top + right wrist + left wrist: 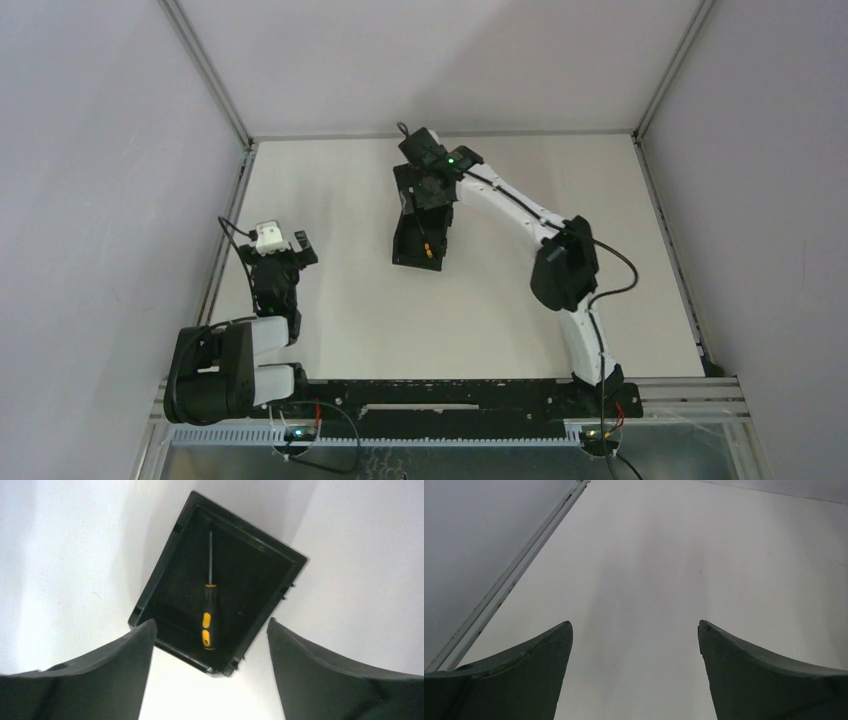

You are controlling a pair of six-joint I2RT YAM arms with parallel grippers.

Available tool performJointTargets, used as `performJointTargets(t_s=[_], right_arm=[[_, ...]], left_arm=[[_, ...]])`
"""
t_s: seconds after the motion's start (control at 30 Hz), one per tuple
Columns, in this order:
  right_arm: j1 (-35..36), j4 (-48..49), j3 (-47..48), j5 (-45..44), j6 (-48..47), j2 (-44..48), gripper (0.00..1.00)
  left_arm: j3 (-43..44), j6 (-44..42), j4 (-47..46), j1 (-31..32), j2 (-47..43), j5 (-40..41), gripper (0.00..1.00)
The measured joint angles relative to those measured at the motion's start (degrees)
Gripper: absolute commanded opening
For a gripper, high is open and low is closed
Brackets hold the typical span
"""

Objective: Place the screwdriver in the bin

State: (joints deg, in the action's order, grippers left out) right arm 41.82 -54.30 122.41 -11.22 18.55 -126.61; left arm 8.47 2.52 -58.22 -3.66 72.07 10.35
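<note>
The black bin (pixel 408 245) stands mid-table, and the right wrist view looks down into the bin (pixel 165 582). The screwdriver (pixel 209 615) lies loose on the bin's floor, black handle with yellow patches toward the camera, thin shaft pointing away. From above, only a small orange-yellow bit of the screwdriver (pixel 427 251) shows near the bin's front. My right gripper (pixel 210 625) hovers above the bin, open, with nothing between its fingers. In the top view the right gripper (pixel 432 192) is over the bin's far end. My left gripper (pixel 635 626) is open over bare table at the left gripper (pixel 288 245).
A metal rail (pixel 222 255) runs along the table's left edge, close to the left arm, and grey walls enclose the table on three sides. White table surface (pixel 560 175) lies around the bin.
</note>
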Motion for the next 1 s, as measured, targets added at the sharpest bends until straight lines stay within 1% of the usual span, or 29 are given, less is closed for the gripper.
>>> performJointTargets(t_s=[0.13, 0.3, 0.4, 0.5, 0.57, 0.7, 0.77, 1.0], right_arm=[[0.0, 2.49, -5.53, -0.76, -0.76, 10.12, 1.0], [0.0, 8.07, -16.59, -0.74, -1.66, 24.83, 1.0], [-0.28, 12.94, -27.58, -0.76, -2.1, 34.47, 1.0], [-2.03, 17.94, -41.46, -0.22, -2.16, 45.7, 1.0], [-4.15, 20.68, -48.61, 0.09, -1.99, 51.58, 1.0], [-11.1, 25.77, -63.19, 1.29, -1.38, 63.45, 1.0], [-13.62, 28.28, -69.88, 0.9, -1.11, 68.37, 1.0], [-15.74, 34.07, -88.39, -1.25, -0.04, 81.18, 1.0]], left_arm=[[0.0, -0.02, 0.0, 0.0, 0.0, 0.0, 1.0], [0.0, 0.0, 0.0, 0.0, 0.0, 0.0, 1.0], [0.0, -0.02, 0.0, 0.02, 0.0, 0.0, 1.0], [0.0, -0.02, 0.0, 0.0, 0.0, 0.0, 1.0], [0.0, 0.0, 0.02, 0.02, 0.0, 0.0, 1.0], [0.0, 0.0, 0.0, 0.02, 0.0, 0.0, 1.0], [0.0, 0.0, 0.02, 0.02, 0.0, 0.0, 1.0], [0.0, -0.02, 0.0, 0.02, 0.0, 0.0, 1.0]])
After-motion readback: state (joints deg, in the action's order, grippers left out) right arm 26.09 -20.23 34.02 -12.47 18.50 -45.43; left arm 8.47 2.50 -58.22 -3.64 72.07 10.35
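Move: The screwdriver already lies loose in the bin, its middle practically straight below the right gripper, about 12 cm down. The bin's middle is also level with this hand left to right and fore and aft, roughly 10 cm down. From the idle left gripper, the screwdriver is about 28 cm to the right, 5 cm ahead and some 9 cm lower. Lift the empty right gripper about 13 cm up off the bin, opening the fingers from part open to wide as it climbs and easing it back and to the right. Then swing it right, back and down, away from the bin, ending about 23 cm right and 14 cm back at nearly the starting height. Tip the fingers up some 25 degrees, with a modest roll and clockwise turn. ##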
